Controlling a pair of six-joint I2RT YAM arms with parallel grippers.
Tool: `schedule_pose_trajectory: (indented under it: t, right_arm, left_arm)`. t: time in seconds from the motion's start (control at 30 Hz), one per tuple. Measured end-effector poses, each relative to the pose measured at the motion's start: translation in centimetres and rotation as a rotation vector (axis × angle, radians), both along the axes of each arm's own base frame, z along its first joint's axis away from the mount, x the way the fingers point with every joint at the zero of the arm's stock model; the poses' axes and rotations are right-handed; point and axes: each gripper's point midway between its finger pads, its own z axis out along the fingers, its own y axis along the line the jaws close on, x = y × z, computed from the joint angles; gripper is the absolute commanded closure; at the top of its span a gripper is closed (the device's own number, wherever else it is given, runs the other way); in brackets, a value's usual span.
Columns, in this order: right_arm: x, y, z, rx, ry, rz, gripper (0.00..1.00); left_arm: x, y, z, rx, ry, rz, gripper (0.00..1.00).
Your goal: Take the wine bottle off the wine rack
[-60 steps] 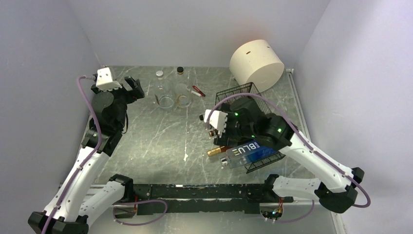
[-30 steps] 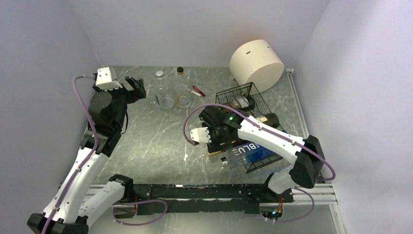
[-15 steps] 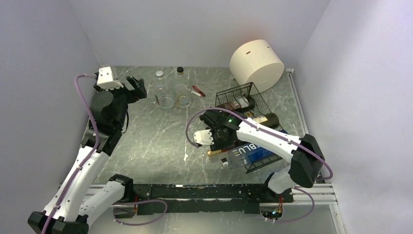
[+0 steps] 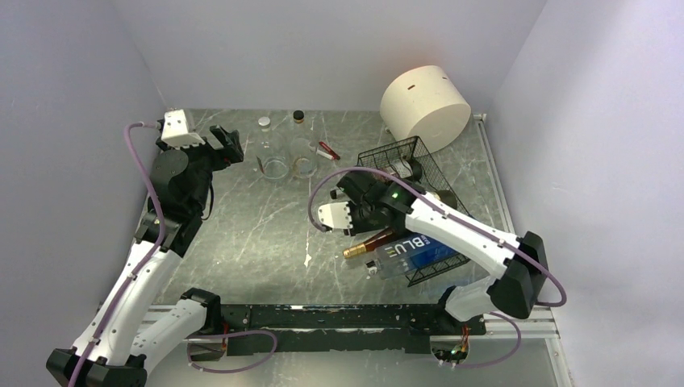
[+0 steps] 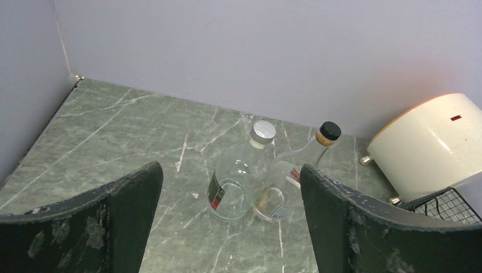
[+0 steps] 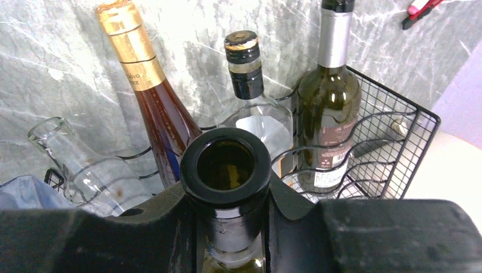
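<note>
The black wire wine rack [image 4: 406, 152] lies at the right of the table and holds several bottles. In the right wrist view a dark wine bottle [image 6: 225, 162] with an open, black-rimmed mouth points at the camera. My right gripper [image 6: 227, 190] is shut on its neck, a finger pressed against each side. Seen from the top, the right gripper [image 4: 364, 216] sits at the rack's left end and hides that bottle. My left gripper [image 5: 230, 222] hangs open and empty at the far left, well away from the rack.
A gold-foiled bottle [image 6: 149, 96], a black-capped bottle [image 6: 250, 94], a green bottle [image 6: 329, 96] and a clear bottle [image 6: 79, 165] lie in the rack [image 6: 392, 133]. A blue-labelled bottle [image 4: 411, 251] lies at its near end. Two glass flasks [image 4: 276, 155] and a cream cylinder [image 4: 425, 107] stand behind.
My right gripper has come down and closed onto the bottle neck, uncovering more of the gold-foiled bottle. The left arm has stayed still.
</note>
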Motion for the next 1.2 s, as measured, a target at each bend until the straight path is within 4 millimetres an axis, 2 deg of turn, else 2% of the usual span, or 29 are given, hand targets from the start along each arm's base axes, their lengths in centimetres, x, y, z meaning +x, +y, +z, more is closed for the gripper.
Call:
schedule_pose_trajectory:
  t: [0.2,0.3,0.47,0.63,0.97,1.2]
  right_arm:
    - [-0.1,-0.2,2.3,0.072,-0.045,-0.023,1.00]
    - [-0.2,-0.2,4.4,0.146,-0.086,-0.044,1.00]
    - [-0.4,-0.5,9.2,0.345,-0.204,-0.092,1.00]
    - [-0.2,-0.6,12.5,0.502,-0.287,-0.146,1.00]
    - [1.4,1.3,16.3,0.686,-0.304,-0.292,1.00]
    - [2.2,2.5,20.8,0.848,-0.314,-0.369,1.00]
  left_arm:
    - [0.3,-0.1,-0.4,0.004,0.011,0.000,0.06]
    - [0.4,-0.1,-0.6,0.006,0.019,0.000,0.06]
    - [0.5,-0.1,-0.7,0.007,0.021,0.001,0.06]
    - [0.5,-0.1,-0.7,0.007,0.022,0.003,0.06]
    - [0.5,-0.1,-0.8,0.008,0.024,0.006,0.06]
    - [0.5,0.2,-0.8,0.009,0.024,0.020,0.06]
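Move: The right hand already pinches the dark wine bottle by its neck at the rack. The standing black-capped bottle is about 23 cm ahead and 16 cm left of it, its middle near hand height; the silver-capped one stands 9 cm farther left. The gold-necked bottle's middle lies roughly 3 cm back, 8 cm right and 8 cm lower. From the left hand, the black-capped bottle is some 13 cm ahead, 15 cm right and 20 cm down. Keep the right fingers shut on the wine bottle's neck and lift it about 20 cm out of the rack. As it rises, roll the wrist some 50 degrees, left side up, so the fingers swing from pointing down to pointing left and the bottle hangs mouth up. Over the last half, also ease forward and left, about 3 cm each. ##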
